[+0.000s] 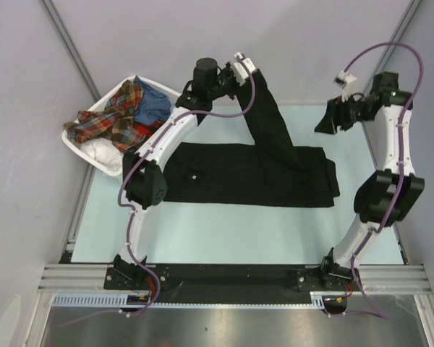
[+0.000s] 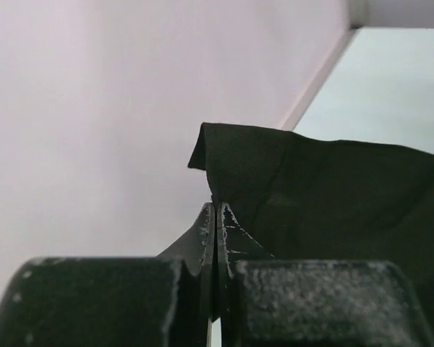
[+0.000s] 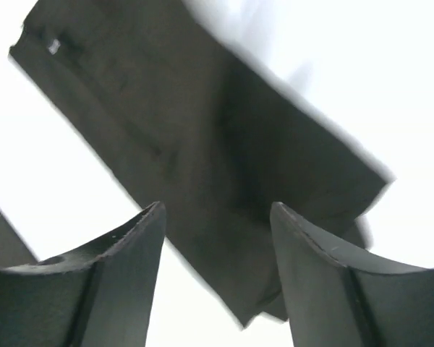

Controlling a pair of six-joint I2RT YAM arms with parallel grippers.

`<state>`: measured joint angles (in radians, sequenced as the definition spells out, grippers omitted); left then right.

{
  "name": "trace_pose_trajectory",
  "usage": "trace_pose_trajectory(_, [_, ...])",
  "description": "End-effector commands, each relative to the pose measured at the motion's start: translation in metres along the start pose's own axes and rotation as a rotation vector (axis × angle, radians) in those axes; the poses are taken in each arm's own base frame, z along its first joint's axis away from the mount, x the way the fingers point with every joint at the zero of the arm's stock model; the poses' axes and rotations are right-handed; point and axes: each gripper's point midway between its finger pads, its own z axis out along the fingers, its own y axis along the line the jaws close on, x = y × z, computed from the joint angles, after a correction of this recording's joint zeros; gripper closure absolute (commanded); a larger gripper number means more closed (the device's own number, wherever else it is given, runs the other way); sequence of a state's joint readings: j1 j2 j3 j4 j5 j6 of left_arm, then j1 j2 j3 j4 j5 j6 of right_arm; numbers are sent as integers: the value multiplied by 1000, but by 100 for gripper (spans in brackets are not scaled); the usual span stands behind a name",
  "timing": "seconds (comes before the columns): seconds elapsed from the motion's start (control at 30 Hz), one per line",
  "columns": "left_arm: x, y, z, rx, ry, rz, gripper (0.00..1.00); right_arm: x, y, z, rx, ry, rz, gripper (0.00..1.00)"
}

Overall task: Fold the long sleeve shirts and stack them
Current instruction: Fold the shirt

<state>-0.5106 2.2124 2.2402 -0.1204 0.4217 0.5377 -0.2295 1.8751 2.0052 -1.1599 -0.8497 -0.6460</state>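
Note:
A large black long sleeve shirt (image 1: 239, 177) lies spread across the middle of the table. One of its sleeves (image 1: 267, 119) rises off the table to my left gripper (image 1: 246, 69), which is shut on the sleeve's end at the far side. In the left wrist view the closed fingertips (image 2: 215, 211) pinch the edge of the black cloth (image 2: 325, 195). My right gripper (image 1: 329, 121) hovers open over the far right of the table and holds nothing. In its wrist view the black shirt (image 3: 202, 144) lies below the gripper (image 3: 217, 213), whose fingers stand apart.
A white slatted basket (image 1: 76, 144) stands at the table's far left corner. It holds a red-orange plaid shirt (image 1: 116, 116), a blue one (image 1: 153, 105) and a white one (image 1: 101, 150). Grey walls close in the back and sides.

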Motion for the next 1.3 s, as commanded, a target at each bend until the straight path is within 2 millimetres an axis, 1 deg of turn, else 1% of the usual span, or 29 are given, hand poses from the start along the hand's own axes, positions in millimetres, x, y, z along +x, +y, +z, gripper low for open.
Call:
trace_pose_trajectory(0.0, [29,28,15,-205,20,-259,100,32,54,-1,-25,27,-16,38])
trace_pose_trajectory(0.03, [34,24,18,-196,20,-279,100,33,52,6,5,18,-56,44])
trace_pose_trajectory(0.07, [31,24,20,-199,-9,-280,100,39,55,9,18,25,-65,46])
trace_pose_trajectory(0.1, [43,16,23,-187,3,-295,100,48,59,14,23,40,-72,48])
trace_pose_trajectory(0.13, [45,14,23,-182,-2,-300,100,62,60,20,44,59,-87,51])
trace_pose_trajectory(0.17, [40,16,23,-186,-27,-291,100,69,70,30,32,80,-108,52])
trace_pose_trajectory(0.2, [49,10,24,-178,-16,-291,100,75,72,36,36,92,-113,53])
trace_pose_trajectory(0.23, [50,11,23,-182,-20,-281,100,89,70,46,46,118,-110,55])
trace_pose_trajectory(0.3, [48,14,23,-180,-37,-268,100,99,74,65,42,149,-130,58])
trace_pose_trajectory(0.33, [45,13,24,-166,-48,-256,100,112,65,77,56,177,-124,61])
trace_pose_trajectory(0.4, [38,24,20,-175,-71,-241,100,121,53,88,77,193,-98,64])
trace_pose_trajectory(0.47, [26,24,17,-122,-121,-225,100,129,36,102,93,208,-53,68])
trace_pose_trajectory(0.5, [25,27,12,-102,-135,-220,100,132,29,105,102,208,-26,69])
trace_pose_trajectory(0.53, [16,28,7,-76,-160,-207,100,129,23,111,115,193,-19,72])
trace_pose_trajectory(0.57, [8,25,2,-16,-200,-188,100,134,18,119,119,200,29,73])
trace_pose_trajectory(0.6, [8,22,-1,15,-211,-182,100,135,7,117,135,186,58,74])
trace_pose_trajectory(0.63, [-5,21,-10,46,-244,-157,100,134,2,121,145,175,68,75])
trace_pose_trajectory(0.67, [-13,19,-17,97,-291,-124,100,135,-1,123,153,171,92,75])
trace_pose_trajectory(0.7, [-6,11,-20,131,-292,-126,100,141,-2,128,145,171,134,75])
trace_pose_trajectory(0.73, [-17,12,-29,148,-315,-96,100,140,-7,128,155,152,153,75])
trace_pose_trajectory(0.83, [-12,-4,-36,228,-310,-61,99,152,-5,132,126,159,224,74])
trace_pose_trajectory(0.93, [-8,-25,-45,336,-295,-44,98,166,7,134,73,210,268,73])
trace_pose_trajectory(0.97, [-10,-30,-50,357,-287,-45,98,166,8,129,64,208,275,73])
trace_pose_trajectory(1.0, [-4,-35,-52,370,-275,-46,98,163,16,124,20,197,293,71])
trace_pose_trajectory(1.03, [-5,-38,-56,382,-282,-7,98,152,15,115,17,158,282,70])
trace_pose_trajectory(1.1, [0,-43,-61,388,-268,13,99,138,5,98,32,97,298,69])
trace_pose_trajectory(1.17, [0,-44,-64,387,-274,35,100,133,-8,91,71,82,282,69])
trace_pose_trajectory(1.23, [-2,-43,-65,389,-280,37,100,142,-13,94,95,123,278,71])
trace_pose_trajectory(1.27, [-4,-42,-65,385,-286,41,100,149,-15,100,88,148,287,73])
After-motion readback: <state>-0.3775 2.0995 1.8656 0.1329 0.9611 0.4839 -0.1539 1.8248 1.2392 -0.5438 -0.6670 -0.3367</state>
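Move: The shirt lies folded to a long strip. Its middle is about 18 cm back from the left hand, 5 cm to its right and 28 cm below, and that hand already pinches the sleeve, stretched up from the strip's right end. The laundry basket is level with the left hand, some 45 cm to its left. For the empty right hand, that right end lies about 4 cm back, 3 cm left and 20 cm below; the shirt's middle is 6 cm back and 29 cm left. The shirt's right end, at the root of the sleeve, is met by the right hand, which swings back and left, then sinks some 20 cm in all, its fingers narrowing to a small gap and tipping down as they arrive at the cloth. The sleeve stays pinched in the left hand, which dips about 10 cm with a little forward reach, comes partly back up, then draws back about 9 cm, turning some 35 degrees clockwise. ##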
